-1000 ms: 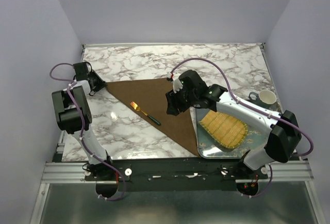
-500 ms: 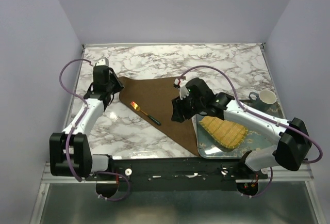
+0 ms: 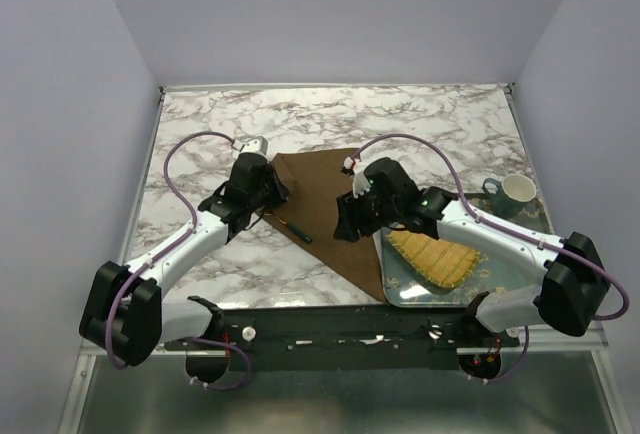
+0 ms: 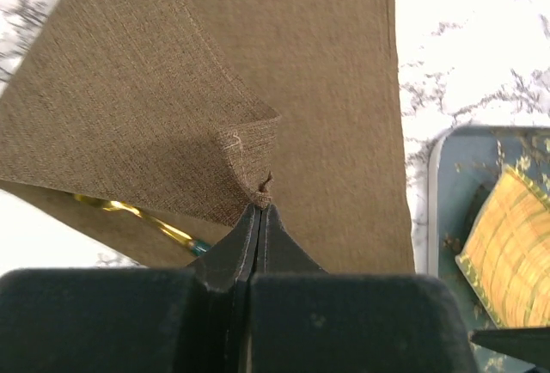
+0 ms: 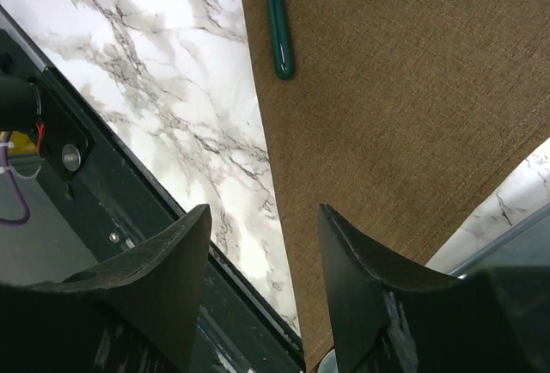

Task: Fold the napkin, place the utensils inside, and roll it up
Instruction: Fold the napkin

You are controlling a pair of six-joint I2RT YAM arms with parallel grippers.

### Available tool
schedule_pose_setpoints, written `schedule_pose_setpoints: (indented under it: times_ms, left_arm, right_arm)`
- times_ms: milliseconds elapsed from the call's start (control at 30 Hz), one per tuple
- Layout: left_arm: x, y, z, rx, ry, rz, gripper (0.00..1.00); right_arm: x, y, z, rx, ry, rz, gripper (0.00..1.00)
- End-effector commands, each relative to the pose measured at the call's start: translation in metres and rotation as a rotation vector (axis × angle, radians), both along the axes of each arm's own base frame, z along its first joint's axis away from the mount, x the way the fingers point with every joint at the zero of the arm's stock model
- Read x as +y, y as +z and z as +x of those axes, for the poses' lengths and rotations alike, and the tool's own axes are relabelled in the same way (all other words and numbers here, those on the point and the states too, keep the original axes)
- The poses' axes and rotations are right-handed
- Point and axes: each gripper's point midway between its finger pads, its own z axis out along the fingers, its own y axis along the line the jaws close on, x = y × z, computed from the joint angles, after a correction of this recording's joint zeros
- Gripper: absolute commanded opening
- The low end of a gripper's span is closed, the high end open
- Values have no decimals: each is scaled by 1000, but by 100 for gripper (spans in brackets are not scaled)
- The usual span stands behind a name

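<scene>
The dark brown napkin [image 3: 340, 189] lies as a folded triangle on the marble table. My left gripper [image 3: 268, 194] is shut on its left corner [image 4: 262, 194], which is lifted and pulled rightward over the rest of the cloth. The fork [image 3: 297, 233] lies on the napkin beneath that flap; its gold part [image 4: 137, 216] peeks out, and its teal handle [image 5: 278, 21] points toward the near edge. My right gripper [image 3: 345, 226] hovers open over the napkin's near right part [image 5: 387, 89], holding nothing.
A grey tray [image 3: 395, 289] with the yellow bamboo mat [image 3: 435, 254] sits right of the napkin, close to my right arm. A teal-and-white mug [image 3: 512, 192] stands at the far right. The table's black front rail [image 5: 94, 184] runs along the near edge.
My left gripper closed on the napkin's left corner and carried it rightward, covering the fork's tines. My right gripper shifted slightly toward the near edge, still open.
</scene>
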Motion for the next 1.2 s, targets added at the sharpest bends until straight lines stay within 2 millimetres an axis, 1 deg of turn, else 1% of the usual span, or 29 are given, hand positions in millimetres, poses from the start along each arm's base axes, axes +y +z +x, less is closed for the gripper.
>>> schedule_pose_setpoints:
  times_ms: [0, 67, 100, 133, 200, 300, 467, 633, 867, 967, 1067, 1167]
  left_arm:
    - [-6, -6, -14, 5, 38, 5, 0]
    - [-14, -7, -19, 6, 23, 1, 0]
    - [-13, -8, -19, 3, 31, 11, 0]
    - [-18, -8, -23, 1, 14, 14, 0]
    - [-21, -7, -25, -5, 10, 20, 0]
    - [-26, -12, -32, 8, -10, 35, 0]
    - [-32, -28, -39, 41, -31, 41, 0]
    - [-40, -34, -45, 50, -60, 56, 0]
    - [-47, -52, -55, 94, -93, 80, 0]
    - [-46, -57, -60, 102, -93, 90, 0]
    - [-46, -58, -62, 104, -92, 89, 0]
    - [-44, -65, -70, 130, -95, 94, 0]
  right_arm:
    - [-1, 2, -2, -2, -12, 32, 61]
    - [-1, 0, -3, 3, -10, 29, 61]
    - [-1, -2, -4, 10, -12, 28, 61]
    - [-2, -3, -3, 12, -16, 26, 61]
    - [-2, -5, -4, 15, -16, 26, 61]
    - [-2, -7, -4, 22, -27, 25, 61]
    - [-2, -10, -6, 28, -25, 27, 61]
    - [-6, -14, -6, 32, -35, 18, 62]
    - [-9, -15, -7, 32, -39, 18, 62]
    - [-10, -15, -7, 32, -42, 18, 62]
    - [-11, -17, -7, 34, -43, 16, 62]
    - [-11, -18, -7, 40, -41, 15, 62]
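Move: The left hand holds the napkin's corner in the air; the middle of the fork's green handle lies some 6 cm back of it, 4 cm to its right and about 10 cm below. At table height, the napkin's near right corner lies about 23 cm back and 23 cm right of this hand, and the yellow pad about 8 cm back and 36 cm right. From the right hand, the handle is around 12 cm left, 6 cm ahead and 11 cm down. The left hand keeps its shut pinch on the napkin's corner and draws it back and to the right, about 6 cm back and 5 cm right, sinking as far, most of that late, down close over the fork's handle while the fingers tip slightly downward. The right hand, still half open and empty, sinks some 2 cm above the napkin to the right of the handle, touching nothing. ##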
